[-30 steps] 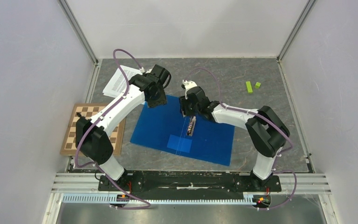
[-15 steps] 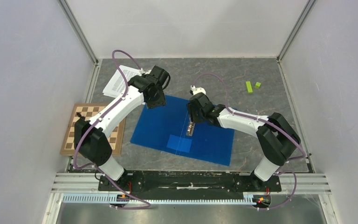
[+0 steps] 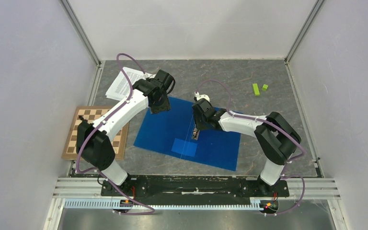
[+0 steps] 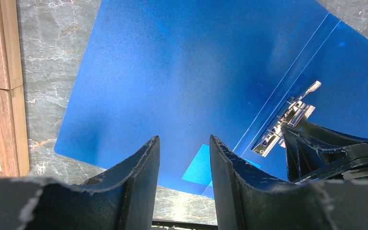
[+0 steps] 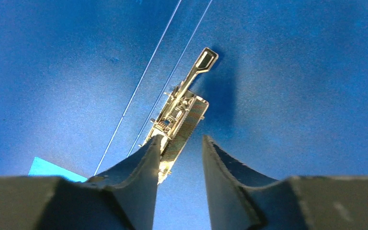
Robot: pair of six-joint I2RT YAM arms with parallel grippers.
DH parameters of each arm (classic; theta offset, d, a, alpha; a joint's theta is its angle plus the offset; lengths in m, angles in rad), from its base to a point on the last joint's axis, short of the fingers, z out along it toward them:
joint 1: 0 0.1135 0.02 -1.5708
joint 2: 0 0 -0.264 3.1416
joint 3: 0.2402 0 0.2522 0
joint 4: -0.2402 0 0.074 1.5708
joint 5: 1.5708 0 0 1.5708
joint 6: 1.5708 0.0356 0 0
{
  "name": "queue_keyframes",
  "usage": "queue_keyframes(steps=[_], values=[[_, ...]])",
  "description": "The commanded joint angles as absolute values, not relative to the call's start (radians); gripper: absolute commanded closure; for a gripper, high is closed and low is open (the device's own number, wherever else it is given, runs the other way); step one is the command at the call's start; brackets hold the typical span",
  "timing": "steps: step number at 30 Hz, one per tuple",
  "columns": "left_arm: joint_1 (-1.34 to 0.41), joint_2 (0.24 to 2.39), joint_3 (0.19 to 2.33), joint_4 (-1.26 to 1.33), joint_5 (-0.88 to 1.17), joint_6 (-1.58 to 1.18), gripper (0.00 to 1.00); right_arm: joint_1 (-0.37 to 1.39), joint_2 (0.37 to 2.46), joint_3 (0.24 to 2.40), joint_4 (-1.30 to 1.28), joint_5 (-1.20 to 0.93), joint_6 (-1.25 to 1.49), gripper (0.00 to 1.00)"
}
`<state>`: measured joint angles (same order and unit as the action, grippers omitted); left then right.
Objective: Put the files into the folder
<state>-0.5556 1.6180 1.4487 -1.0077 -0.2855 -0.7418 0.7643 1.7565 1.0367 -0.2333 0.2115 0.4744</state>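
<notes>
The blue folder lies open and flat on the table, its metal clip along the middle fold. In the right wrist view the clip has its lever raised, and my right gripper hangs open just over its near end. The left finger is beside the clip and nothing is gripped. My left gripper hovers open and empty above the folder's far left corner. The files, white printed sheets, lie at the far left, partly hidden by the left arm.
A wooden chessboard sits left of the folder, its edge also in the left wrist view. Two small green blocks lie at the far right. A paler blue label shows near the folder's front edge.
My right gripper shifted right and toward the front, settling over the clip, and its jaws widened, then narrowed. The left arm has barely moved.
</notes>
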Motion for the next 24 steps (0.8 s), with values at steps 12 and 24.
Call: queue_keyframes(steps=[12, 24], values=[[-0.548, 1.583, 1.419, -0.969, -0.29, -0.716, 0.51, 0.774, 1.723, 1.016, -0.227, 0.312, 0.51, 0.94], [-0.548, 1.607, 1.41, -0.945, -0.259, -0.733, 0.51, 0.729, 1.532, 0.829, -0.256, 0.416, 0.526, 0.95]])
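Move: The right hand hovers open over the folder's metal clip, whose middle is straight beneath, only about 1 cm down. The folder's middle lies some 2 cm to its left and 1 cm back; the light-blue label is about 4 cm left and 6 cm back. The files lie roughly 21 cm left and 15 cm ahead. From the left hand, the clip is about 11 cm right, 4 cm back and 13 cm below. The right fingers pinch the metal clip from both sides, closing while the hand all but stands still. Then, keeping hold and staying level, the hand drags the clip and folder about 5 cm to the right and some 2 cm back, speeding up, with a slight clockwise turn and tilt of the wrist. ##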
